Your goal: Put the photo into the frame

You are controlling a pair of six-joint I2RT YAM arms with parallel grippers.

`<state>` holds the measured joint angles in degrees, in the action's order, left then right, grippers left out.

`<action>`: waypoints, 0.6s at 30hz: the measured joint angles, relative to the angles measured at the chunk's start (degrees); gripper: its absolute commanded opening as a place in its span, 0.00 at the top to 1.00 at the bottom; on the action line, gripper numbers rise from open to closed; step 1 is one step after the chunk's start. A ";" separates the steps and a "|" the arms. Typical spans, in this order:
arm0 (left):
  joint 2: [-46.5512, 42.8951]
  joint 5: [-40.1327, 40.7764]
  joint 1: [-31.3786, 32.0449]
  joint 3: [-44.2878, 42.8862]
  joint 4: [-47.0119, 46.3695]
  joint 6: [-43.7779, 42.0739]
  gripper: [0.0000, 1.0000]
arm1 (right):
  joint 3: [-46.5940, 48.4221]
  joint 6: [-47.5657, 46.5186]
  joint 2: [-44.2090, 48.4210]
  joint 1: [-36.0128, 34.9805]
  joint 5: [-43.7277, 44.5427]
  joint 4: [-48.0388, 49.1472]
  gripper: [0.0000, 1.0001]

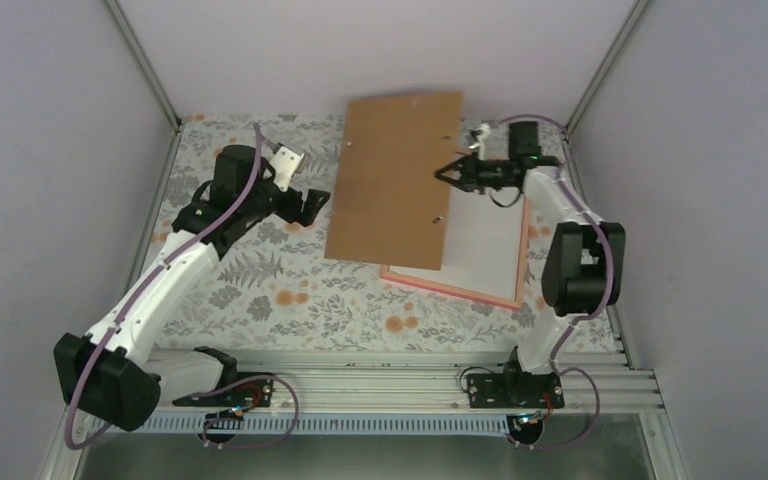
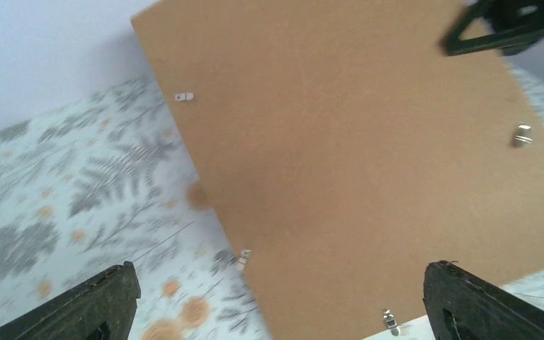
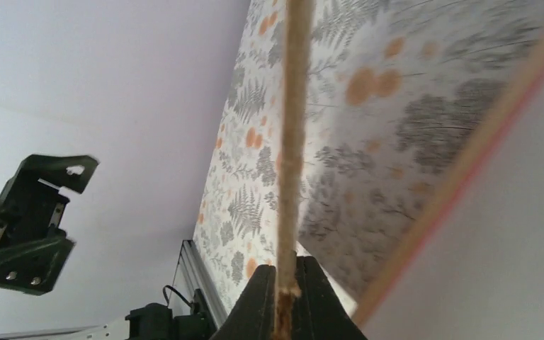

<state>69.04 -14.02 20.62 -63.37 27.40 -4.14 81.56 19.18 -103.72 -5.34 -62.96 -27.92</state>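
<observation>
My right gripper (image 1: 447,172) is shut on the right edge of a plain brown board (image 1: 395,180), which it holds tilted above the table. In the right wrist view the board's thin edge (image 3: 294,142) runs up from between the closed fingers (image 3: 258,304). Below it the pink-bordered frame (image 1: 455,287) lies flat, with a white sheet (image 1: 485,250) inside. I cannot tell whether that sheet is the photo's back; no printed side shows. My left gripper (image 1: 312,205) stands open just left of the board with nothing between its fingers (image 2: 106,301).
A floral cloth (image 1: 260,270) covers the table. Lilac walls close in the back and both sides, with metal posts (image 1: 145,60) at the far corners. An aluminium rail (image 1: 380,385) carrying the arm bases runs along the near edge. Small metal tabs (image 2: 522,134) sit on the board.
</observation>
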 measured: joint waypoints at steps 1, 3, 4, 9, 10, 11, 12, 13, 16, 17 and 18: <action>-0.81 -1.44 0.02 0.46 -0.92 0.07 0.00 | -0.79 -3.48 0.35 2.16 0.13 -1.88 0.96; -3.08 -4.83 1.09 2.29 -3.63 0.22 0.00 | -1.81 -7.98 0.61 6.60 -1.49 -5.44 0.96; -3.87 -6.32 1.62 2.97 -4.55 0.31 0.00 | -2.05 -10.60 0.70 8.22 -1.81 -7.50 0.96; -1.97 -10.78 2.38 3.21 -6.36 0.42 0.00 | -2.56 -21.49 1.01 11.96 -4.98 -16.87 0.96; -0.94 -11.19 2.38 3.21 -6.49 0.46 0.00 | -2.56 -23.71 1.05 12.68 -5.79 -18.86 0.96; -0.04 -11.52 2.38 3.21 -6.69 0.48 0.00 | -2.58 -25.81 1.07 13.46 -6.58 -20.87 0.96; 0.74 -11.78 2.36 3.21 -6.93 0.46 0.00 | -2.60 -27.85 1.07 14.23 -7.06 -22.49 0.96; 1.38 -12.02 2.38 3.21 -7.17 0.44 0.00 | -2.60 -29.86 1.07 15.19 -7.56 -24.20 0.96; 2.86 -12.52 2.38 3.21 -7.74 0.39 0.00 | -2.60 -35.71 1.07 18.60 -8.11 -29.24 0.96; 3.34 -12.55 2.38 3.21 -8.02 0.39 0.00 | -2.60 -37.33 1.07 19.71 -8.28 -30.71 0.96; 3.93 -12.55 2.38 3.21 -8.39 0.39 0.00 | -2.60 -38.93 1.07 20.79 -8.39 -32.11 0.96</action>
<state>72.97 -26.57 23.00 -60.16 19.00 -3.75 78.96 -19.75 -102.65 15.44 -71.35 -60.03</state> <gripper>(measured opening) 0.999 0.038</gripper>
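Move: The right hand grips the brown backing board by its right edge; the board's middle lies about 12 cm left, 1 cm ahead and 5 cm below. The frame, with the white sheet in it, is centred roughly 7 cm to the right, 1 cm back and 20 cm down. From the left hand, the frame lies some 33 cm right, 6 cm ahead and 25 cm down. Right hand carries the gripped board some 13 cm right and slightly back over the frame; open left follows 5 cm. ##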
